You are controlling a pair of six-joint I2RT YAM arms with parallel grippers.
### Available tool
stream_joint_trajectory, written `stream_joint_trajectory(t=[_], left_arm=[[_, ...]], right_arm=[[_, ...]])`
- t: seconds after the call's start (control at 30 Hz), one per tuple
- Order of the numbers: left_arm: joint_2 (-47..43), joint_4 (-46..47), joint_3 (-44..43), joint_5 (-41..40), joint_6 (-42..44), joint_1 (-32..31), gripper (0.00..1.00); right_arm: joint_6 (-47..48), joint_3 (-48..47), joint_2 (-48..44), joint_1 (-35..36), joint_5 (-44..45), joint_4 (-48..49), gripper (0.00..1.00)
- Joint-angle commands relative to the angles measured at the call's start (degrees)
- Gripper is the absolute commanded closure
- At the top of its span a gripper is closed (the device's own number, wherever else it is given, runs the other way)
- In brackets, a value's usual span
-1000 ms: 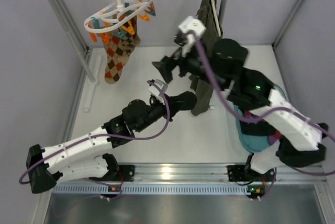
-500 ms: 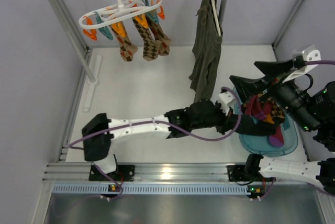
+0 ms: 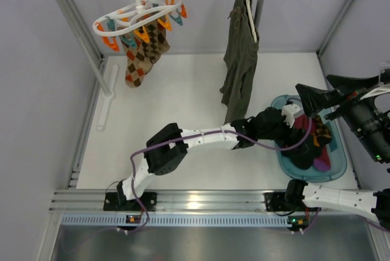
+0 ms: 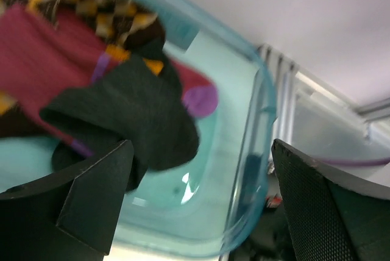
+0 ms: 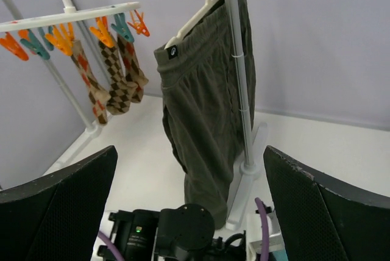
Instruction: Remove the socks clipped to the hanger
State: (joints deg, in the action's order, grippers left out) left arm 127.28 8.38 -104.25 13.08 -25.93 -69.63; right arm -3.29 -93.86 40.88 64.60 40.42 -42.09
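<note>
The white hanger (image 3: 140,12) with orange and teal clips hangs from the rail at the back left. Three brown argyle socks (image 3: 141,53) are clipped under it; both also show in the right wrist view, hanger (image 5: 73,14) and socks (image 5: 113,75). My left gripper (image 3: 300,134) is open and empty over the teal bin (image 3: 341,169). In the left wrist view its open gripper (image 4: 201,169) hovers above a black sock (image 4: 134,114), a striped sock (image 4: 42,60) and an argyle sock (image 4: 103,20) lying in the bin (image 4: 256,151). My right gripper (image 3: 312,82) is open and empty, raised at the right, far from the hanger.
The long olive-green garment (image 3: 241,60) hangs from the rail's right end beside the right post, and shows in the right wrist view (image 5: 207,108). The rail's left post (image 3: 79,35) stands by the left wall. My left arm's wrist (image 5: 183,230) lies below the right gripper (image 5: 189,169).
My left arm swung right over the bin and let go of a black sock there. My right arm drew back from the middle to the right edge. The hanger is swinging.
</note>
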Motion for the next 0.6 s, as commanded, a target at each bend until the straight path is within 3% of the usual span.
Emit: stream_joint_trajectory(t=[0.0, 0.1, 0.2, 0.23, 0.4, 0.47, 0.53, 0.57], left_arm=[[-10.8, 1.1, 6.0, -0.4, 4.0, -1.5, 0.01], [-22.7, 0.3, 17.5, -4.5, 5.5, -2.4, 0.02], [-34.9, -3.5, 30.0, -19.9, 7.1, -3.8, 0.01], [-37.9, -5.0, 36.2, -30.0, 6.7, -4.0, 0.01], [-59.2, -14.9, 52.6, -57.9, 0.5, -3.9, 0.01], [-62.8, -18.6, 57.6, -61.7, -4.4, 0.1, 0.01], [-66.3, -19.0, 61.5, -59.1, -6.1, 6.0, 0.01], [-66.5, -18.8, 62.1, -56.6, -6.8, 13.0, 0.01]], right_arm=[[-0.7, 0.3, 2.1, -0.3, 3.7, -2.4, 0.0], [-0.6, 1.4, 2.7, -0.3, 4.2, -0.5, 0.01], [-0.4, 2.1, 4.3, -0.2, 3.0, 1.1, 0.01], [-0.2, 2.2, 4.7, -0.2, 2.6, 1.7, 0.01], [0.6, 3.2, 7.6, -0.2, 0.8, 4.2, 0.01], [0.6, 3.2, 8.6, -0.3, -0.7, 6.0, 0.0], [0.7, 3.6, 9.2, -0.3, -1.8, 7.3, 0.01], [0.8, 3.7, 10.1, -0.4, -3.6, 8.0, 0.01]])
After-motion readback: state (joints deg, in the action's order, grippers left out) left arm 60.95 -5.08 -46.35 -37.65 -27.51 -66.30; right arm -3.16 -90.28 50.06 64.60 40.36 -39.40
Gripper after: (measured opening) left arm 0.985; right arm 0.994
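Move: The argyle socks still clipped to the hanger are what both hands want next: about 44 cm to my left hand's left, some 15 cm ahead and 25 cm above it. The trousers hang about 21 cm ahead and 21 cm left of that hand, 16 cm higher, and the black sock lies in the basin roughly 5 cm ahead, 10 cm right and 14 cm below. From my right hand, the argyle socks are about 34 cm left, 17 cm ahead and 8 cm lower. I swing my empty, open left hand away from the basin, about 35 cm left on the near side of the trousers, towards the argyle socks. It starts a little low and back, then rises and reaches forward, turning some 50 degrees counter-clockwise. My right hand, also open, eases about 7 cm left towards them, slightly forward and down. ##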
